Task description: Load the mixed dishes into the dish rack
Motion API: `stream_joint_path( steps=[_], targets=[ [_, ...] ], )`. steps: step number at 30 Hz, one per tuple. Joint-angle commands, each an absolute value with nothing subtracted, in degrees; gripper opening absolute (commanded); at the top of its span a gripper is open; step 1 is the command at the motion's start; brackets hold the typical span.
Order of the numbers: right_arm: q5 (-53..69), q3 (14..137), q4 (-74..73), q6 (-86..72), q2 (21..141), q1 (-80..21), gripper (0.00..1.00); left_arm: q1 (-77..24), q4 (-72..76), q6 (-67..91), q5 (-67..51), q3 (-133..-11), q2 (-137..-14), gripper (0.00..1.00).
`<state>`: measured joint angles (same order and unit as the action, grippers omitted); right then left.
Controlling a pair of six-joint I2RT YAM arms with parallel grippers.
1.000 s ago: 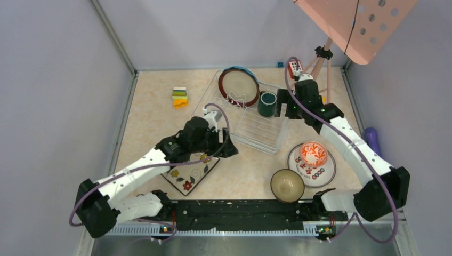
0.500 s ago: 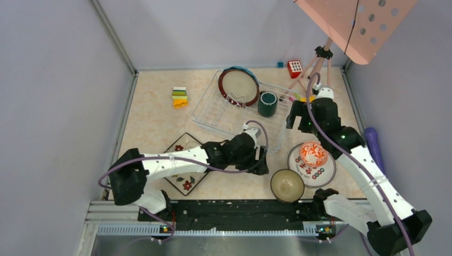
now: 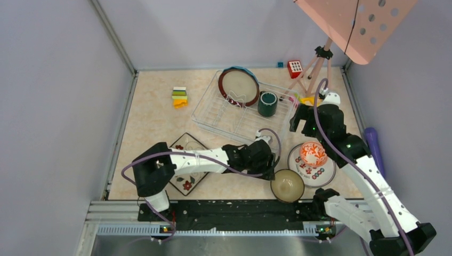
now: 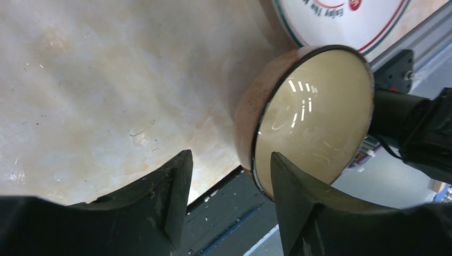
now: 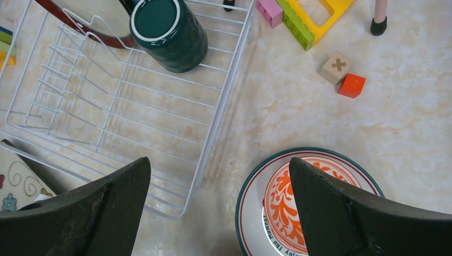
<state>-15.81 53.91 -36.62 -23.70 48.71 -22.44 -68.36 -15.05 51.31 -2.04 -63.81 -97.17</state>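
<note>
The tan bowl [image 3: 287, 185] [image 4: 314, 117] stands near the table's front edge. My left gripper [image 3: 269, 174] [image 4: 229, 165] is open at its left rim, one finger over the bowl's inside and the other outside, clear of the wall. My right gripper [image 3: 299, 116] [image 5: 218, 165] hangs wide open and empty between the dish rack [image 3: 250, 128] [image 5: 133, 106] and the white plate [image 3: 326, 170] [image 5: 250, 213] that carries the red-white bowl [image 3: 313, 154] [image 5: 298, 208]. The rack holds the brown-rimmed plate [image 3: 239, 87] and the teal mug [image 3: 267, 103] [image 5: 168, 32]. My left arm partly covers the square floral plate [image 3: 186, 178].
Stacked toy blocks [image 3: 180, 97] lie left of the rack and a red block [image 3: 295, 68] sits at the back. A yellow brick frame [image 5: 314, 16], a wooden cube [image 5: 338, 66] and an orange cube [image 5: 352, 85] lie right of it. The pink stand [image 3: 362, 26] overhangs back right; a purple cylinder [image 3: 373, 141] lies by the right wall.
My left arm swung right from the floral plate to the tan bowl, and its jaws narrowed. My right arm pulled back from beside the mug toward the white plate, still wide open.
</note>
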Motion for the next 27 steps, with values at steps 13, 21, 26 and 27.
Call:
stream_joint_path(
  steps=[13,21,26,27],
  targets=[
    [-14.8,54.1,-35.5,-24.3,48.2,-22.4,0.99,-69.8,-14.3,51.9,-4.3,-66.3,-100.5,0.36],
    [-13.7,54.7,-35.3,-25.5,48.6,-22.4,0.98,-69.8,-14.1,51.5,-6.3,-65.9,-101.0,0.00],
    [-11.8,56.5,-36.9,-26.1,49.2,-22.4,0.98,-69.6,-16.8,48.1,-5.2,-66.0,-97.2,0.00],
    [-10.5,57.3,-37.4,-26.1,49.6,-22.5,0.98,-69.6,-17.5,47.5,-5.4,-66.1,-96.2,0.00]
  ],
)
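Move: The beige bowl's middle lies about 7 cm to the right of my left hand, 4 cm back and 5 cm below; its near rim is almost under my open fingers. The round flowered plate stands some 16 cm to that hand's right and 4 cm ahead, the orange bowl on it 17 cm right and 8 cm ahead. The dish rack's middle is about 24 cm ahead and 9 cm left. From my right hand the beige bowl lies some 19 cm back, 4 cm left and 19 cm below. I lower my left hand some 3 cm while easing about 2 cm back towards myself, one finger going inside the beige bowl and the other staying outside its left wall. Then I close the half-open fingers all the way onto the rim and pinch it, the wrist hardly turning. ##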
